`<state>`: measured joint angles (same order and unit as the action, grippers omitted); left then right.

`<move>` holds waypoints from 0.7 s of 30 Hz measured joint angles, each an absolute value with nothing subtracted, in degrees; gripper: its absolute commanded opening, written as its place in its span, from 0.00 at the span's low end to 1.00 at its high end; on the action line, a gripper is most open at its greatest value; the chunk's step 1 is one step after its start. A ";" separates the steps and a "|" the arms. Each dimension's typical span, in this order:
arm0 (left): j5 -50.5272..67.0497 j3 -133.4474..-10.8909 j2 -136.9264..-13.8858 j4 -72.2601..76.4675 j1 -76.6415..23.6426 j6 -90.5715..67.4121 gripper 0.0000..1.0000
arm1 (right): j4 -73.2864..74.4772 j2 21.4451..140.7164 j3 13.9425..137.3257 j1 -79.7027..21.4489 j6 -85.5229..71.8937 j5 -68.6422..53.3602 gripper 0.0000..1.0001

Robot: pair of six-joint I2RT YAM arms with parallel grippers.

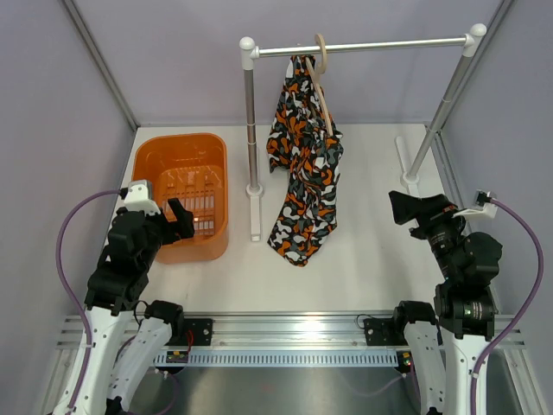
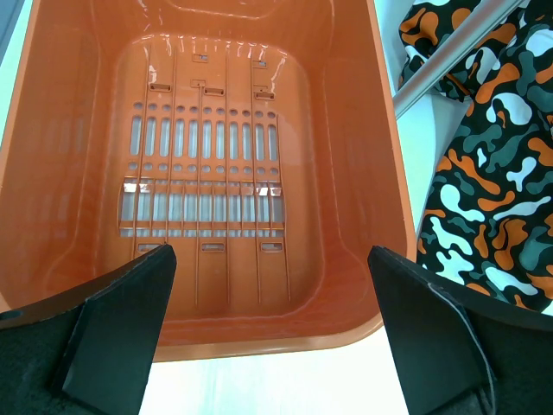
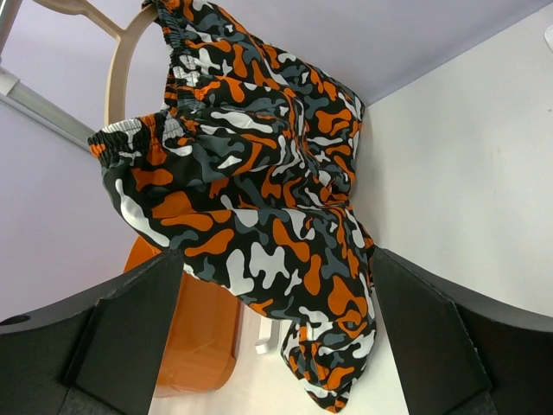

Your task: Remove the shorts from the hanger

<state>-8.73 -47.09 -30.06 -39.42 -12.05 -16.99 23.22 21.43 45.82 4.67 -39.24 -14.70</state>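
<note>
The camouflage shorts (image 1: 304, 164) hang from the pale wooden hanger (image 1: 322, 65), whose hook sits on the metal rail. Their lower end reaches down to the table. In the right wrist view the shorts (image 3: 259, 199) fill the middle, with the hanger (image 3: 121, 60) at the top left. My right gripper (image 1: 406, 207) is open and empty, well to the right of the shorts and facing them. My left gripper (image 1: 177, 216) is open and empty over the near part of the orange basket (image 1: 181, 194). The shorts also show at the right edge of the left wrist view (image 2: 492, 181).
The rail (image 1: 363, 47) rests on two metal posts with white joints; the left post (image 1: 251, 147) stands between basket and shorts, the right post (image 1: 436, 112) leans at the far right. Grey walls enclose the white table.
</note>
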 measured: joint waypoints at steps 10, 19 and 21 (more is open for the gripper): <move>-8.75 -47.09 -30.06 -39.44 -12.05 -17.02 0.99 | 26.50 21.34 45.87 4.67 -37.85 -14.04 0.99; -8.78 -47.09 -29.28 -39.62 -12.05 -17.02 0.99 | 26.44 32.73 61.23 4.67 -32.75 -14.37 1.00; -8.78 -47.09 -29.23 -39.59 -12.05 -17.04 0.99 | 24.23 39.90 69.19 4.69 -32.03 -15.92 0.99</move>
<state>-8.78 -47.09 -29.23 -39.59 -12.05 -17.04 24.23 39.90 69.19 4.69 -32.03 -15.92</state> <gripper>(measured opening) 0.988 0.993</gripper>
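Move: The near end of the shorts' waistband, on the hanger's front arm, lies about 17 cm ahead of my right hand, 16 cm to its left and 9 cm above it. The hanger's hook on the rail is some 15 cm beyond that end and 11 cm higher; the rail's right end sits level with the hook, about 30 cm to the right of it. From my left hand the waistband end is roughly 16 cm ahead, 34 cm right and 18 cm up. I dip my empty right hand by a centimetre or two, then swing it up quickly, ending some 10 cm higher and about 3 cm farther forward, coming nearer to the front end of the waistband and up to about its height. My fingers stay wide open and touch nothing, while the hand rolls slightly left side down and its fingertips tip up about 5 degrees. ##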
